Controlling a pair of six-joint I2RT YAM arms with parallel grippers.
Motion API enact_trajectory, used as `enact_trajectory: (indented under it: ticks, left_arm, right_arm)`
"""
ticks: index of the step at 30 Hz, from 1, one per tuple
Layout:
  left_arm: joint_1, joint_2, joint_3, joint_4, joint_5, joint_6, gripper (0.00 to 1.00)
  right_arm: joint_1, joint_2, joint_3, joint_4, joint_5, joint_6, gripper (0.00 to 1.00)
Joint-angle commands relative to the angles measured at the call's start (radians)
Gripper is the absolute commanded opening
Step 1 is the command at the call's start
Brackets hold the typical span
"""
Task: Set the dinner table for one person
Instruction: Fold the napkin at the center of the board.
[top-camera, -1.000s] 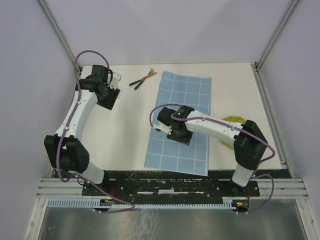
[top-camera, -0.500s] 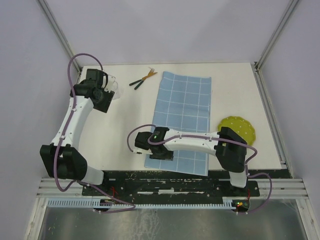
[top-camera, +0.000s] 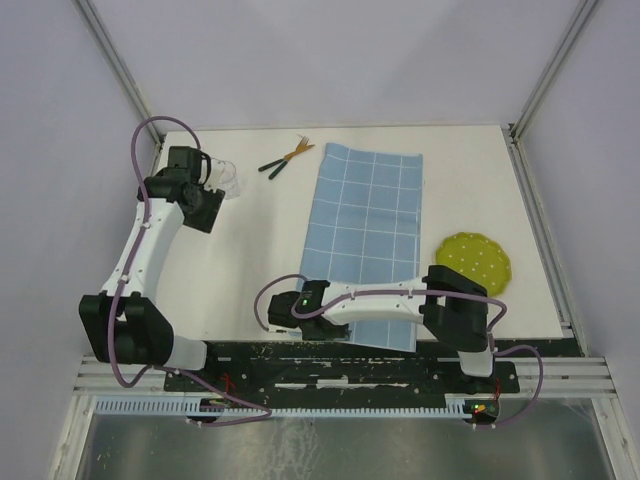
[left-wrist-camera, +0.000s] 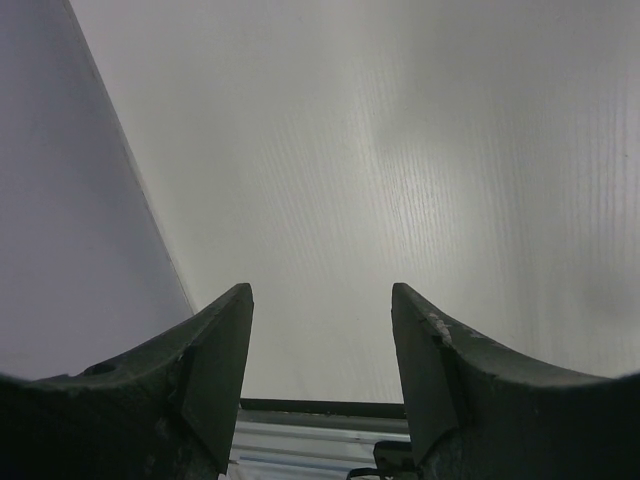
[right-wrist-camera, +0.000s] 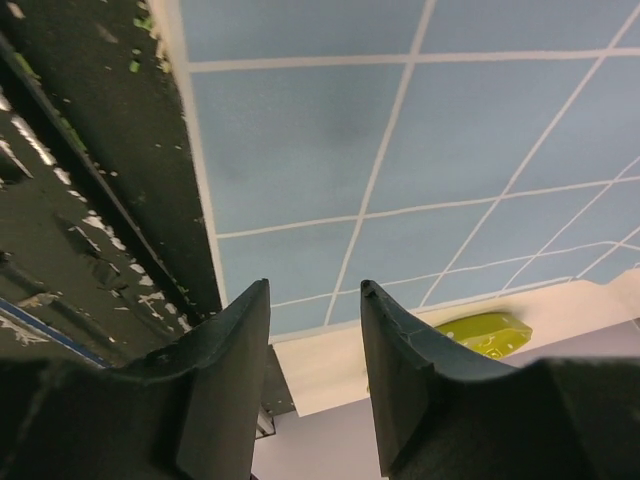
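Note:
The dinner table is a large off-white top. On it lie a light-blue gridded cloth, a green dotted plate at the right, and a fork and knife at the back. A clear glass stands at the back left. My left gripper hovers just beside the glass, open and empty, facing bare table. My right gripper is low over the cloth's near-left corner, open and empty, with the cloth under it and the plate beyond.
The black base strip and metal rail run along the near edge, close to my right gripper. The same strip shows beside the cloth. Purple walls and frame posts close in the left, right and back sides.
My right arm swung from the cloth's middle to its near-left corner, uncovering the green plate, and its jaws widened. My left arm drew slightly left, leaving the glass in view.

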Motion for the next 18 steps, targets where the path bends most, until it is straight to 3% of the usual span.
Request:
enact_trajectory:
  ticks: [1, 13, 18]
  left_arm:
    - [0.002, -0.055, 0.026, 0.029, 0.029, -0.039, 0.65]
    - [0.003, -0.13, -0.022, 0.041, 0.046, -0.03, 0.65]
    - [0.003, -0.154, -0.042, 0.061, 0.049, -0.024, 0.65]
  right_arm:
    - [0.057, 0.017, 0.004, 0.042, 0.021, 0.064, 0.5]
    - [0.187, 0.167, 0.071, 0.045, 0.059, 0.171, 0.5]
    - [0.188, 0.217, 0.105, 0.037, 0.155, 0.183, 0.5]
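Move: The napkin's near edge is the target for the right gripper: it lies about 4 cm back, some 2 cm left and roughly 5 cm below. Its near-left corner is about 6 cm left and 4 cm back of the gripper, while the green plate stands roughly 29 cm right and 12 cm ahead. From the left hand, that near edge is about 23 cm to the right, 23 cm back and 18 cm below. Draw the right gripper back about 5 cm and down nearly as far, drifting a couple of centimetres left, off the top of the cloth to the napkin's near edge where it overhangs the table. Keep the fingers half open and pointing down, one close beside the cloth edge, without closing on it. Meanwhile raise the idle left gripper about 2 cm, easing slightly back. ##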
